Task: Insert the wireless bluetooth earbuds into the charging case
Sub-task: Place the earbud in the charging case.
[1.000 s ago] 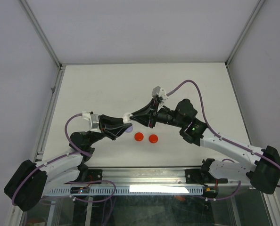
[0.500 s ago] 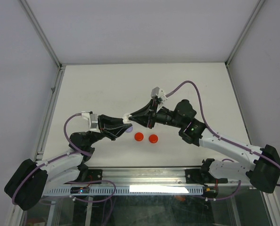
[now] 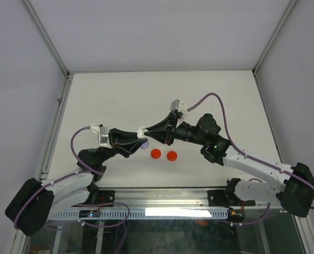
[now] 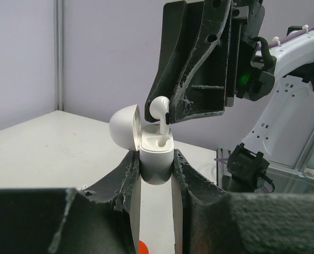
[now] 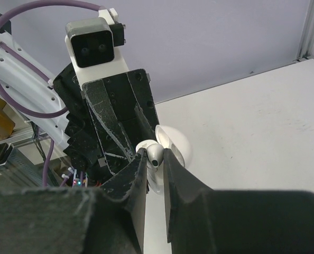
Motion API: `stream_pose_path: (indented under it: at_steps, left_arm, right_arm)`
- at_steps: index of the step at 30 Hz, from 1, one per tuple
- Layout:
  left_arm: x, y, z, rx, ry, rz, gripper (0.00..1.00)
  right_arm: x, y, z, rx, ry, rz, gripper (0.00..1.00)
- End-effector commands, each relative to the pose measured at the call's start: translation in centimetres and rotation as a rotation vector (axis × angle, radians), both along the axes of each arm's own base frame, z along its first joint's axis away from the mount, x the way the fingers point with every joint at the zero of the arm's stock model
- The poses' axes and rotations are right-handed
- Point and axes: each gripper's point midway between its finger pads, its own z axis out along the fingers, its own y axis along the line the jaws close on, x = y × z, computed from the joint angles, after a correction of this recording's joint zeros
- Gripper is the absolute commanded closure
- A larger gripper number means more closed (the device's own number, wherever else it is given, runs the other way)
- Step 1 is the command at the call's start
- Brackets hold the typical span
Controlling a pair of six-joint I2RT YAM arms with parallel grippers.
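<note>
My left gripper is shut on the lower body of a white charging case, held upright above the table with its domed lid hinged open to the left. Right above the case's open top hangs a white earbud, stem pointing down at a slot, pinched in my shut right gripper. In the right wrist view the earbud sits between the fingertips with the open lid behind it. From the top camera both grippers meet at the case, mid-table.
Two round red discs lie on the white table just in front of the grippers, and a lilac disc peeks out under the left fingers. One red disc shows below the case.
The right wrist has edged slightly left and down toward the case with the earbud. The left gripper and the case have hardly moved. Both grips are unchanged.
</note>
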Motion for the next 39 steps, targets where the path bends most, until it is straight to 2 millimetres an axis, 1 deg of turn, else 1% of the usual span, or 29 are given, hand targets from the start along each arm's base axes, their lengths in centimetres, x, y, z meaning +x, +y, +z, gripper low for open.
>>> stream_pose_path:
  at_steps: [1,5,11,13,16,19,21,22,23,28,32,35,39]
  left_arm:
    - [-0.7,1.4,3.2,-0.116,-0.092,0.03,1.0]
    - [-1.0,1.4,3.4,-0.12,-0.101,0.02,1.0]
    - [-1.0,1.5,3.1,-0.109,-0.105,0.031,1.0]
    - [-0.8,1.5,2.8,-0.095,-0.104,0.04,1.0]
    - [-0.4,1.3,1.9,-0.059,-0.09,0.056,1.0]
    - [0.1,1.3,0.7,-0.026,-0.068,0.079,1.0]
    - [0.3,1.4,0.1,-0.012,-0.054,0.097,1.0]
    - [0.4,1.5,-0.3,-0.004,-0.047,0.106,1.0]
    - [0.6,1.5,-0.6,0.003,-0.04,0.114,1.0]
    - [1.2,1.9,-1.8,0.032,-0.003,0.155,1.0]
    - [1.7,2.1,-2.6,0.049,0.024,0.186,1.0]
    - [1.9,2.1,-3.1,0.064,0.038,0.195,1.0]
    - [1.9,2.1,-3.2,0.065,0.043,0.195,1.0]
  right_arm:
    - [-0.2,-0.3,0.8,0.027,-0.034,-0.016,0.82]
    - [-0.2,-0.3,0.5,0.02,-0.018,-0.016,0.79]
    - [0.1,-0.8,0.7,0.021,-0.027,-0.045,0.65]
    - [0.4,-1.1,0.6,0.008,-0.036,-0.069,0.61]
    - [0.9,-1.6,0.3,-0.015,-0.04,-0.109,0.57]
    - [0.8,-1.9,0.0,-0.044,-0.024,-0.114,0.57]
    - [0.8,-2.1,-0.7,-0.081,0.0,-0.117,0.57]
    - [2.9,-2.8,-1.3,-0.117,-0.018,-0.227,0.46]
    - [3.8,-3.3,-2.2,-0.159,-0.012,-0.273,0.45]
    - [6.6,-5.5,-4.8,-0.257,0.047,-0.398,0.43]
    - [8.5,-7.6,-6.0,-0.28,0.095,-0.477,0.42]
    - [10.7,-9.6,-7.4,-0.332,0.149,-0.588,0.4]
    - [13.9,-13.0,-10.7,-0.436,0.269,-0.77,0.4]
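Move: The right hand's earbud already has its stem in the open charging case, whose middle lies about 2 cm left of the right hand, level fore-and-aft, 4 cm below. From the right hand, some 28 cm down on the table, the lilac case is 13 cm ahead and 2 left, one red case 9 ahead and 3 right, another 7 ahead and 11 right. The left hand holds the charging case about 1 cm right of and above its hand point. Right fingers open off the earbud and swing forward, right and down, each 10 cm; left lowers the case. ##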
